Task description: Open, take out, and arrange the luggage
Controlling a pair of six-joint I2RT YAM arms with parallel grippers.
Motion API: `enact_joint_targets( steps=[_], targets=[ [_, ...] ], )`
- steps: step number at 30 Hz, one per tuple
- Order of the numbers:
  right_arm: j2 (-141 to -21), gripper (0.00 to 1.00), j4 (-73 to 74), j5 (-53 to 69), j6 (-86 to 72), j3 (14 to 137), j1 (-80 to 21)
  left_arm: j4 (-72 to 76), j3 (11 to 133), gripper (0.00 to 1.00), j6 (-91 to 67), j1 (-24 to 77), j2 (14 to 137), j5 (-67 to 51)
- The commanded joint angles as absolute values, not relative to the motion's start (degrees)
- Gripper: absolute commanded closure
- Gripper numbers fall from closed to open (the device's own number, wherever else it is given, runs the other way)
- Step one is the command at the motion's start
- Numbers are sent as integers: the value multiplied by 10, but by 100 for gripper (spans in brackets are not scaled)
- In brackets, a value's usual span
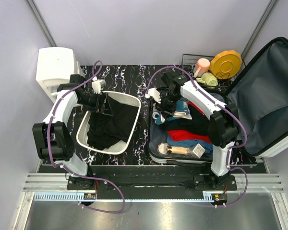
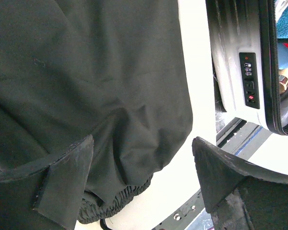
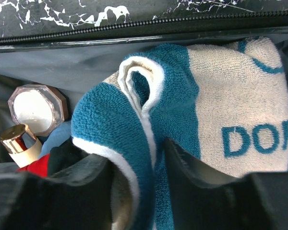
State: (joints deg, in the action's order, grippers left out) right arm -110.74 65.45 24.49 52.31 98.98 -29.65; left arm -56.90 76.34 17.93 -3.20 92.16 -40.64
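Note:
The luggage (image 1: 259, 96) lies open on the right, its lid with dark grey lining leaning up to the right and its base full of clothes. At the base's far left corner my right gripper (image 1: 164, 103) is closing on a fold of a blue and white towel (image 3: 230, 96), which bulges up between the fingers (image 3: 137, 151). Over on the left, my left gripper (image 1: 104, 103) hangs open over a white tub (image 1: 84, 136). A black garment (image 2: 86, 72) lies in that tub, under the spread fingers (image 2: 143, 141) and not held. The luggage's white shell and lock (image 2: 248, 79) show beside the tub.
A white drawer unit (image 1: 57, 67) stands at the back left. Behind the luggage, a wire basket holds a yellow plate (image 1: 225, 63) and a pink cup (image 1: 201, 66). Inside the luggage lie a red garment (image 1: 187, 135), a bottle (image 1: 177, 150), an octagonal jar (image 3: 36, 108) and a gold-capped tube (image 3: 19, 141).

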Motion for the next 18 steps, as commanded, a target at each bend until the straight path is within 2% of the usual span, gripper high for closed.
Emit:
enact_joint_targets(
  steps=[1,2,3,4,18],
  targets=[
    [-1122,63,635,230,505,1009,-292,-555,756,13,170,-44,898,-436],
    [-1122,72,637,232,503,1014,-291,-555,756,13,169,-46,898,-439],
    [-1123,91,646,235,498,1026,-290,-555,756,13,167,-48,898,-440],
    [-1122,100,651,237,496,1034,-289,-555,756,13,167,-52,897,-442],
    [-1017,100,634,257,398,1133,-285,-549,759,13,164,-91,893,-460]
  ],
)
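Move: The blue-and-white towel lies right under the half-open right fingers, which already straddle its fold; its middle is about 3 cm to the right and 3 cm below. From that hand the black cloth in the suitcase is some 13 cm to the right and 4 cm back, and the round jar about 15 cm back and 2 cm left, both lower. From the left hand, over the basket, the towel is roughly 30 cm to the right, 1 cm back and a little lower. The right hand sinks a last centimetre or so while its half-open fingers shut on the towel's fold and pinch it, then rises with the towel to about 7 cm above where it began, drifting some 2.5 cm forward and turning about 10 degrees, partly clockwise. The left hand, wide open and holding nothing, eases about 2 cm to its left over the black clothes in the basket. ##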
